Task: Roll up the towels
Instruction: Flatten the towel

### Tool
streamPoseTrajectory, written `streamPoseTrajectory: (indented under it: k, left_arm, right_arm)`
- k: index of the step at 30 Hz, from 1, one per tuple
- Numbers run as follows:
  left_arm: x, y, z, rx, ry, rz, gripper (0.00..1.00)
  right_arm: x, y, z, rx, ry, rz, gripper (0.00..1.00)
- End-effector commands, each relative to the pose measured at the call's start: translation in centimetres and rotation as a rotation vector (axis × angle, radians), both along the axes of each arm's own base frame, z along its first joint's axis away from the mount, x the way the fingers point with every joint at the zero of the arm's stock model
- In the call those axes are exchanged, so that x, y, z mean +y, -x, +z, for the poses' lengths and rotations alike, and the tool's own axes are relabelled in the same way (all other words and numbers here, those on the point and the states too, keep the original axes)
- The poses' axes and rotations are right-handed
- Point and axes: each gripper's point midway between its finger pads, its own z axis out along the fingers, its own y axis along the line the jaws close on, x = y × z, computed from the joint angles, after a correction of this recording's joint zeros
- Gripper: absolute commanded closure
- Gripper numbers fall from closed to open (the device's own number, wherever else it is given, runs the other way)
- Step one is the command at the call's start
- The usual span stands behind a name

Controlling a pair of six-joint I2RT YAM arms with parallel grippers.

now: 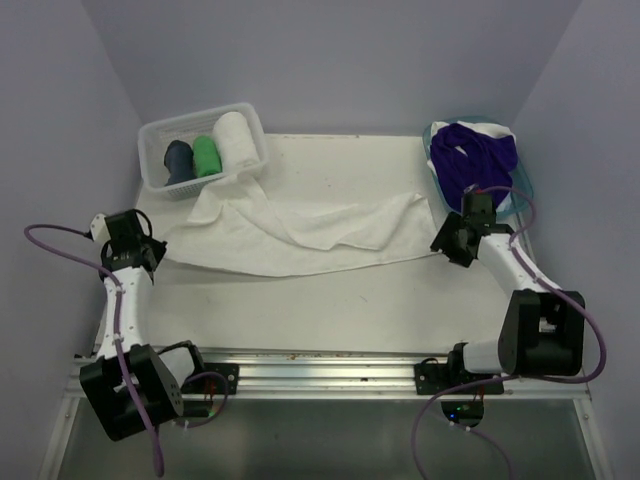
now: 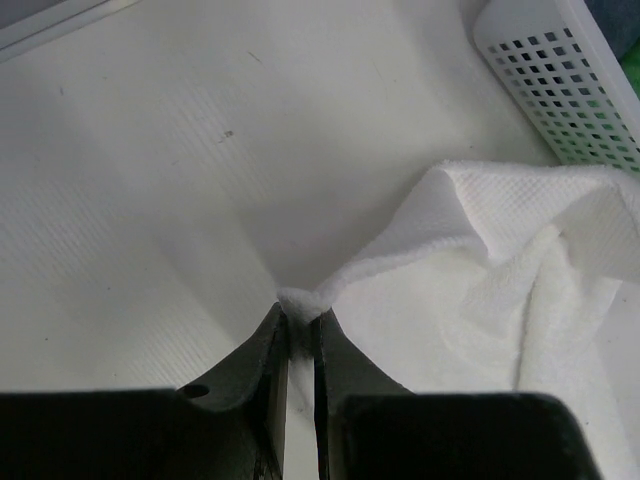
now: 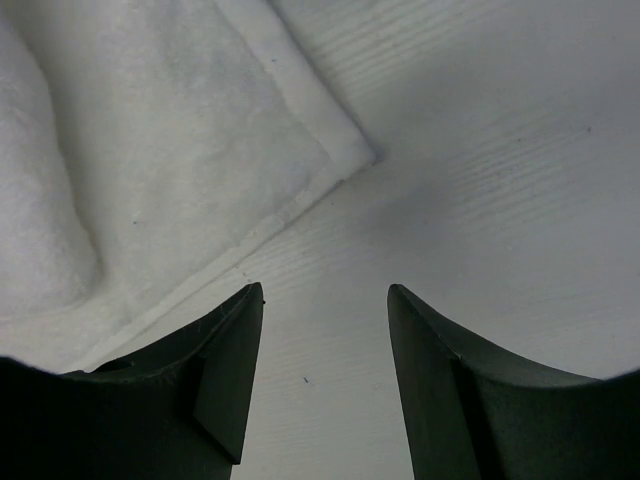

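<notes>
A big white towel lies crumpled across the middle of the table. My left gripper is at its near-left corner. In the left wrist view that gripper is shut on the tip of the white towel, which rises slightly off the table. My right gripper stands open just off the towel's right end. In the right wrist view the gripper has only bare table between its fingers, and the white towel lies ahead to the left. A purple towel is heaped in the tub.
A white plastic basket at the back left holds rolled navy, green and white towels; its perforated wall is close to my left gripper. The light blue tub sits at the back right. Purple walls close in the sides.
</notes>
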Motion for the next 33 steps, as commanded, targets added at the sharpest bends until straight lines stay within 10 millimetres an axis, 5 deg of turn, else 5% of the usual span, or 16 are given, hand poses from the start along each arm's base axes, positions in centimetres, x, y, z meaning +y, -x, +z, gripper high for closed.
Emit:
streamPoseTrajectory:
  k: [1,7,18,21,22,24,29,33]
  left_arm:
    - [1.0,0.0,0.5,-0.003,0.017,0.031,1.00]
    - [0.4,-0.4,-0.7,0.014,0.055,-0.014,1.00]
    - [0.0,-1.5,0.4,-0.009,0.061,-0.067,1.00]
    - [-0.1,-1.8,0.7,-0.017,0.066,-0.082,1.00]
    - [-0.2,-1.8,0.7,-0.018,0.068,-0.087,1.00]
    - [-0.3,-2.0,0.8,-0.022,0.071,-0.100,1.00]
    - [-0.3,-2.2,1.5,-0.019,0.060,-0.119,1.00]
    - [-0.7,-2.4,2.2,-0.028,0.066,-0.149,1.00]
  right_arm:
    - [0.0,0.1,-0.2,-0.022,-0.038,-0.047,0.43]
    - [-0.4,-1.1,-2.3,0.000,-0.040,-0.076,0.41]
    - [-0.1,-5.7,-4.9,-0.042,-0.109,-0.191,0.45]
    - [-1.0,-6.6,-5.0,-0.074,-0.080,-0.252,0.63]
    - [-1.2,-6.9,-5.2,-0.079,-0.082,-0.271,0.82]
    - [-1.2,-7.4,-4.9,-0.100,-0.090,-0.284,1.00]
    - [-1.2,-7.2,-1.0,-0.182,-0.096,-0.273,1.00]
    - [-1.4,-4.2,1.3,-0.179,-0.061,-0.251,1.00]
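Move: The white towel's near right corner lies about 6 cm ahead of the right hand, hardly to either side, and some 6 cm below. The towel's loose fold is about 15 cm to that hand's left and 9 cm ahead; the blue basket is roughly 24 cm ahead and 11 cm right. From the left hand, already holding the opposite corner, this corner lies some 67 cm right, 8 cm ahead, 10 cm below. Right hand sinks about 5 cm, reaches 6 cm forward, pinches the towel's corner and lifts 3 cm; left keeps hold. ##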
